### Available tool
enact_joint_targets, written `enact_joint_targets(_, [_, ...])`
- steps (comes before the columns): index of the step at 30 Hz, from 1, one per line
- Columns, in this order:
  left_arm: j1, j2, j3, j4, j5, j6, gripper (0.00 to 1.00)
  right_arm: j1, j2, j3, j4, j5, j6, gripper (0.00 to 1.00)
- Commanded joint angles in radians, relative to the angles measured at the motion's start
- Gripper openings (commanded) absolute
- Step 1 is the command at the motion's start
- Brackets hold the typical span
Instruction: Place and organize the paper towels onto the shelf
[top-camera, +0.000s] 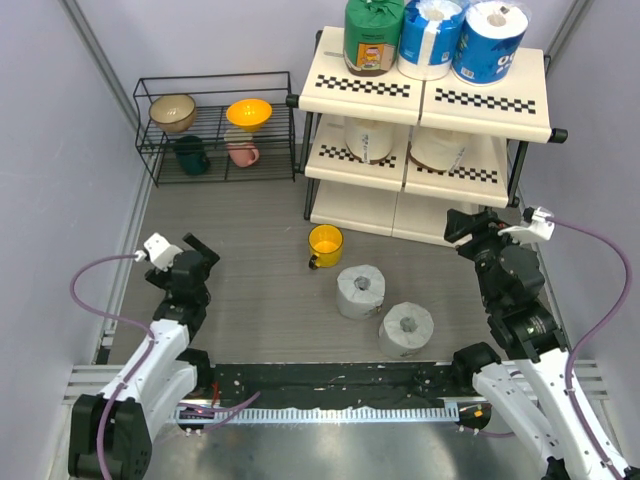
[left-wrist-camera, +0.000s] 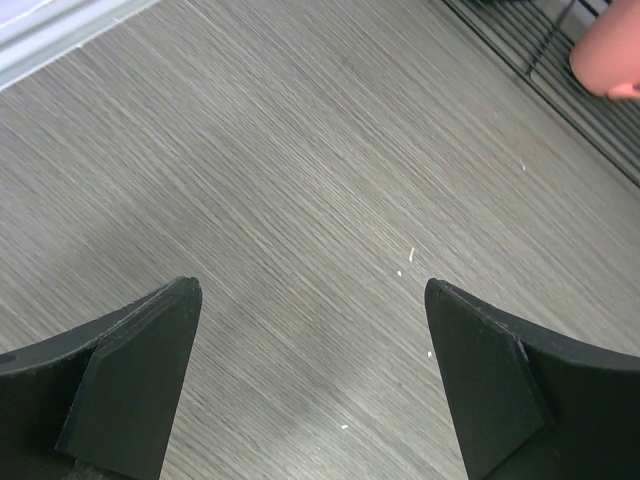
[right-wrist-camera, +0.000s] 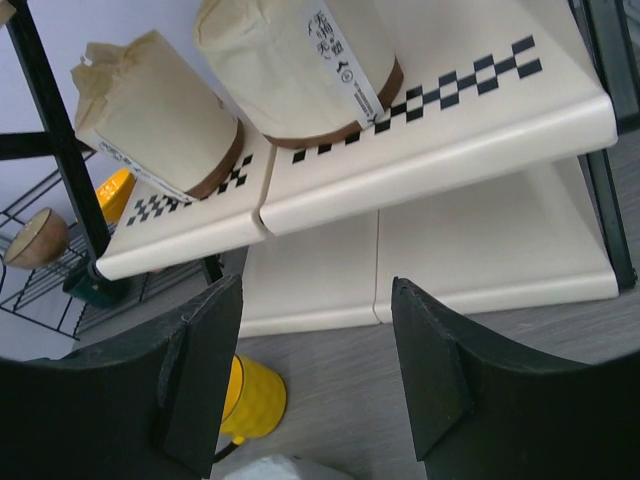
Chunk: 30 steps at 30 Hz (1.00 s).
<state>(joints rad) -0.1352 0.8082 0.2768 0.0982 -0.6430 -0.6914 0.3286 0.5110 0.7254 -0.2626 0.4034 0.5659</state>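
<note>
The shelf (top-camera: 480, 103) stands at the back right. Its top tier carries a green-wrapped roll (top-camera: 373, 35) and two blue-and-white rolls (top-camera: 430, 38) (top-camera: 488, 40). Two cream rolls (top-camera: 370, 140) (top-camera: 440, 150) sit on the middle tier, also visible in the right wrist view (right-wrist-camera: 160, 120) (right-wrist-camera: 300, 60). Two grey-white rolls (top-camera: 360, 291) (top-camera: 406, 330) lie on the floor in the middle. My right gripper (right-wrist-camera: 316, 281) hangs open and empty before the shelf's lower tiers (right-wrist-camera: 440, 150). Far to the left, my left gripper (left-wrist-camera: 311, 284) is open over bare floor.
A yellow cup (top-camera: 325, 245) stands on the floor between the shelf and the grey-white rolls. A low black wire rack (top-camera: 215, 125) at the back left holds a bowl, a yellow dish, a green mug and a pink mug (left-wrist-camera: 610, 60). Walls close in on both sides.
</note>
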Motion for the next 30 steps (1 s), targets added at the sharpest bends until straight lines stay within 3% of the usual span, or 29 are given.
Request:
enact_joint_targets(1, [0.005,-0.001,0.038,0.031,0.042,0.012,1.00,-0.003,-0.031,-0.014,-0.015,-0.025,0.026,0.67])
enact_joint_targets(7, [0.003,0.037,0.068,-0.057,0.127,-0.057,1.00,-0.003,-0.020,-0.026,-0.004,-0.060,0.048,0.67])
enact_joint_targets(13, [0.003,0.331,0.266,-0.176,0.287,-0.056,1.00,-0.005,-0.046,-0.055,0.011,-0.052,0.078,0.67])
enact_joint_targets(19, [0.000,0.486,0.378,-0.169,0.506,-0.057,1.00,-0.003,-0.104,-0.139,0.111,0.021,0.152,0.67])
enact_joint_targets(26, [-0.127,0.267,0.389,-0.149,0.500,0.056,1.00,-0.003,-0.111,-0.110,0.105,0.123,0.124,0.67])
enact_joint_targets(30, [-0.277,0.143,0.398,-0.107,0.516,0.125,1.00,-0.003,-0.134,-0.139,0.108,0.092,0.147,0.67])
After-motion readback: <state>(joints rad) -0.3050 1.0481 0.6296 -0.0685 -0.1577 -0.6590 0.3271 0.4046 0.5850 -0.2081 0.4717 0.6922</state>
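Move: Back and to the right of the left hand lies the left gray paper towel roll, about 46 cm to its right, 7 cm nearer the base and 6 cm lower. The yellow mug stands about 39 cm right and 4 cm ahead of the left hand, the right gray roll about 58 cm right and 17 cm back, both similarly low. From the right hand, the left gray roll is roughly 25 cm left, 5 cm back and 25 cm down. Swinging right across the bare table, the left hand covers some 15 cm towards the yellow mug and the gray rolls. It first dips and reaches about 6 cm forward, then climbs roughly 8 cm as it speeds up, turning about 35 degrees clockwise, fingers still wide open and empty. The empty right hand sinks about 3 cm in front of the shelf. ##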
